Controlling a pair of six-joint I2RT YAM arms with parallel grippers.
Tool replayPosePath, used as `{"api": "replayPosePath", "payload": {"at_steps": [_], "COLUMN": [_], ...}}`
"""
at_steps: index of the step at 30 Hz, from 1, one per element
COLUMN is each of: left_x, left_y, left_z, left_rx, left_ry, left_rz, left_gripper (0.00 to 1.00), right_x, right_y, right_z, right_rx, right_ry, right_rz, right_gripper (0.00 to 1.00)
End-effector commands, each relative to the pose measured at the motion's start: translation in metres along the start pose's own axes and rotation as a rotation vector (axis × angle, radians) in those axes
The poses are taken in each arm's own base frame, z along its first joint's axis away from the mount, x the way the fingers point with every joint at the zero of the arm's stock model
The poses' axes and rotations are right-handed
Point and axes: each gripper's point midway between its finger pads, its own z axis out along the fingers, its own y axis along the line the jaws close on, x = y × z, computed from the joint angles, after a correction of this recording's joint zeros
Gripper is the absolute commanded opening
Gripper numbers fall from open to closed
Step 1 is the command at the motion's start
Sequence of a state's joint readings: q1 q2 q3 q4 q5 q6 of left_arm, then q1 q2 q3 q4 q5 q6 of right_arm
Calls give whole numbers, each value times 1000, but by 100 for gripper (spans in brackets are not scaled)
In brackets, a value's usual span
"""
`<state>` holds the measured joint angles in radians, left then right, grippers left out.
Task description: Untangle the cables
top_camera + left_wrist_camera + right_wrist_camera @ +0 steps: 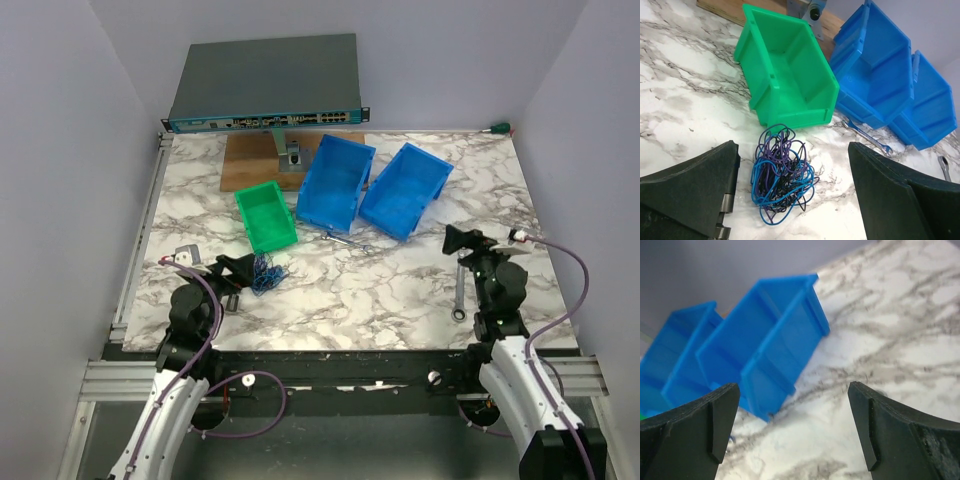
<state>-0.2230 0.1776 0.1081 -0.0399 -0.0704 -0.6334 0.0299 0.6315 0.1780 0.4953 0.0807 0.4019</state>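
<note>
The cables (266, 272) lie on the marble table as one fist-sized tangle of thin blue, purple and black wires, just in front of the green bin. In the left wrist view the cables (782, 172) sit on the table between my left fingers, nearer the left one. My left gripper (236, 272) (792, 146) is open, low over the table, and holds nothing. My right gripper (482, 246) (792, 387) is open too, at the right side of the table, with only bare marble between its fingers. It is far from the tangle.
A green bin (266, 218) and two blue bins (335, 183) (405, 190) stand mid-table. One silver wrench (345, 240) lies before the blue bins, another wrench (459, 290) by my right arm. A network switch (265, 85) and wooden board (250, 160) are at the back.
</note>
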Motion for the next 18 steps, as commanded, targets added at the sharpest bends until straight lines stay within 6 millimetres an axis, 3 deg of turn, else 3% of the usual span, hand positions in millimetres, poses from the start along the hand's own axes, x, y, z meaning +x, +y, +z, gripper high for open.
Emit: {"api": "replayPosePath", "payload": {"at_steps": [1,5,8,18], "left_x": [5,10,12,11], "left_y": [-12,-21,-24,-23], "left_z": [1,4,5,4], "left_rx": [75,121,137,133], "left_ry": [12,51,79,64], "left_rz": [-3,10,25,25], "left_gripper": [99,99,98,99], "right_x": [36,43,55,53], "right_y": [-13,-15,-30,-31], "right_z": [-17,-16,-15,-16], "right_rx": [44,71,157,175], "right_ry": [102,122,111,139], "right_rz": [56,127,228,200], "right_gripper": [100,100,100,100]}}
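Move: The cable bundle lies some 4 cm ahead of the left hand, 7 cm to its right and 11 cm below. From that hand, the green bin is about 16 cm ahead and 7 cm right, the black connectors 4 cm back and 2 cm left. For the right hand, the bundle is roughly 44 cm left and 2 cm back, 15 cm down; the ratchet wrench lies about 2 cm back and 1 cm left, 15 cm below. Rightwards, by about 2 cm, the open left hand eases towards the cable bundle, turning slightly clockwise and dipping a little before lifting part of the way back. Meanwhile the right hand, also wide open, sinks about 6.5 cm over the wrench and draws slightly back, rolling its left side up and tipping its fingers down, each by some 10 degrees. ##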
